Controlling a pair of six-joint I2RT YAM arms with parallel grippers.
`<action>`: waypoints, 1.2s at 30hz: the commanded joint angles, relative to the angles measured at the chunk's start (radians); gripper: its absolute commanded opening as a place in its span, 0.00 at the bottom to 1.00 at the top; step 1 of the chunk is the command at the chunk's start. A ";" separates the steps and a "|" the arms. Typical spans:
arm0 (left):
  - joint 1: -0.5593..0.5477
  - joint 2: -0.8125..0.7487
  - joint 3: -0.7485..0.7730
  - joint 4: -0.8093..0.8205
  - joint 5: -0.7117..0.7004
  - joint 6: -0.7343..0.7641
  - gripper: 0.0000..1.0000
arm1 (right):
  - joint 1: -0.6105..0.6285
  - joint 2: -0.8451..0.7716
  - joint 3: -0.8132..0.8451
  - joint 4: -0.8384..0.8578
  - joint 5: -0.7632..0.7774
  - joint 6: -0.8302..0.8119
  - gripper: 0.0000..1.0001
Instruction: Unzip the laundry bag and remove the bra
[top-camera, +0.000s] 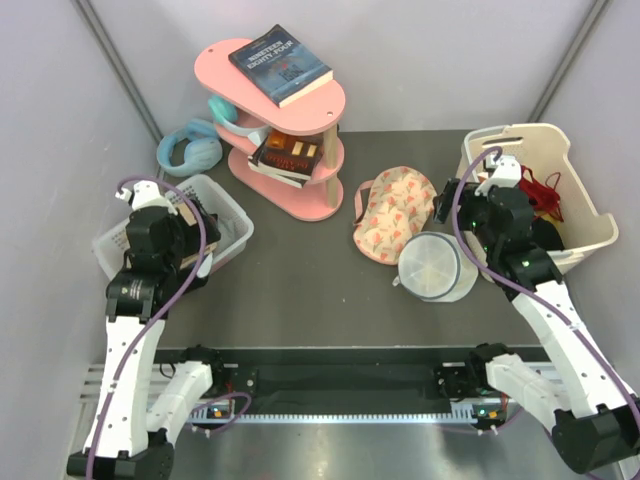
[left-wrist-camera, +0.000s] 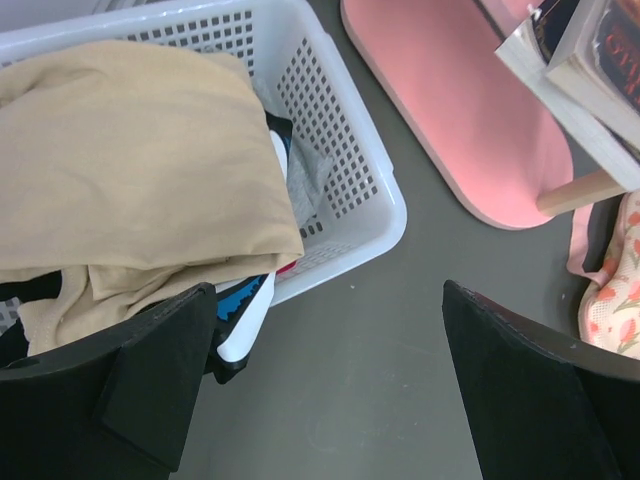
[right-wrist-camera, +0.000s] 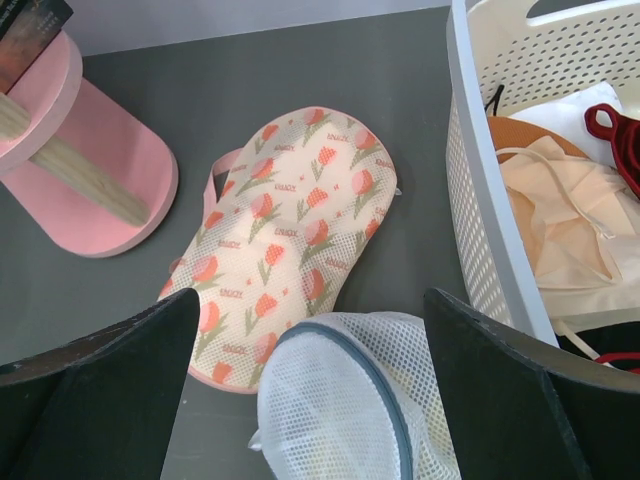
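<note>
The round white mesh laundry bag (top-camera: 433, 265) lies on the dark table right of centre, its grey zip rim shut as far as I can see. In the right wrist view the laundry bag (right-wrist-camera: 340, 400) sits low between my fingers, with a faint yellow tint through the mesh; the bra itself is hidden. My right gripper (top-camera: 462, 222) is open, above the bag's far right edge and not touching it. My left gripper (top-camera: 190, 240) is open and empty, by the white basket on the left.
A peach floral fabric piece (top-camera: 393, 212) lies just behind the bag. A cream basket (top-camera: 580, 190) with clothes and a red garment stands at the right. A white basket (top-camera: 232, 222) holds beige cloth at the left. A pink shelf (top-camera: 300, 130) with books and blue headphones (top-camera: 188, 148) stand behind.
</note>
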 joint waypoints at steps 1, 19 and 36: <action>0.003 0.012 0.035 -0.030 0.014 0.006 0.99 | 0.009 -0.027 0.005 0.001 0.013 0.009 0.93; -0.283 0.093 -0.019 0.064 -0.036 -0.110 0.99 | 0.009 0.036 -0.084 -0.151 -0.090 0.187 0.92; -0.908 0.525 -0.011 0.351 -0.092 -0.373 0.99 | 0.012 0.014 -0.170 -0.278 0.159 0.248 0.91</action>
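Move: The white mesh laundry bag lies almost under my right hand, about 6 cm back, 2 cm to its left and 24 cm down. From that hand the tulip-print bag is some 6 cm ahead and 11 cm left, the right basket about 7 cm ahead and 18 cm right. From my left hand the laundry bag is level ahead but nearly 50 cm right; the pink shelf stands 20 cm ahead and 14 right, the left basket 7 ahead and 8 left. I swing my empty left hand away from the left basket, slowly at first, then fast, about 27 cm to the right past the front of the shelf towards the laundry bag, sinking 12 cm and turning some 35 degrees clockwise. Meanwhile I lower my right hand about 13 cm over that bag, easing 5 cm back and tipping its fingers down. Both grippers stay open. ##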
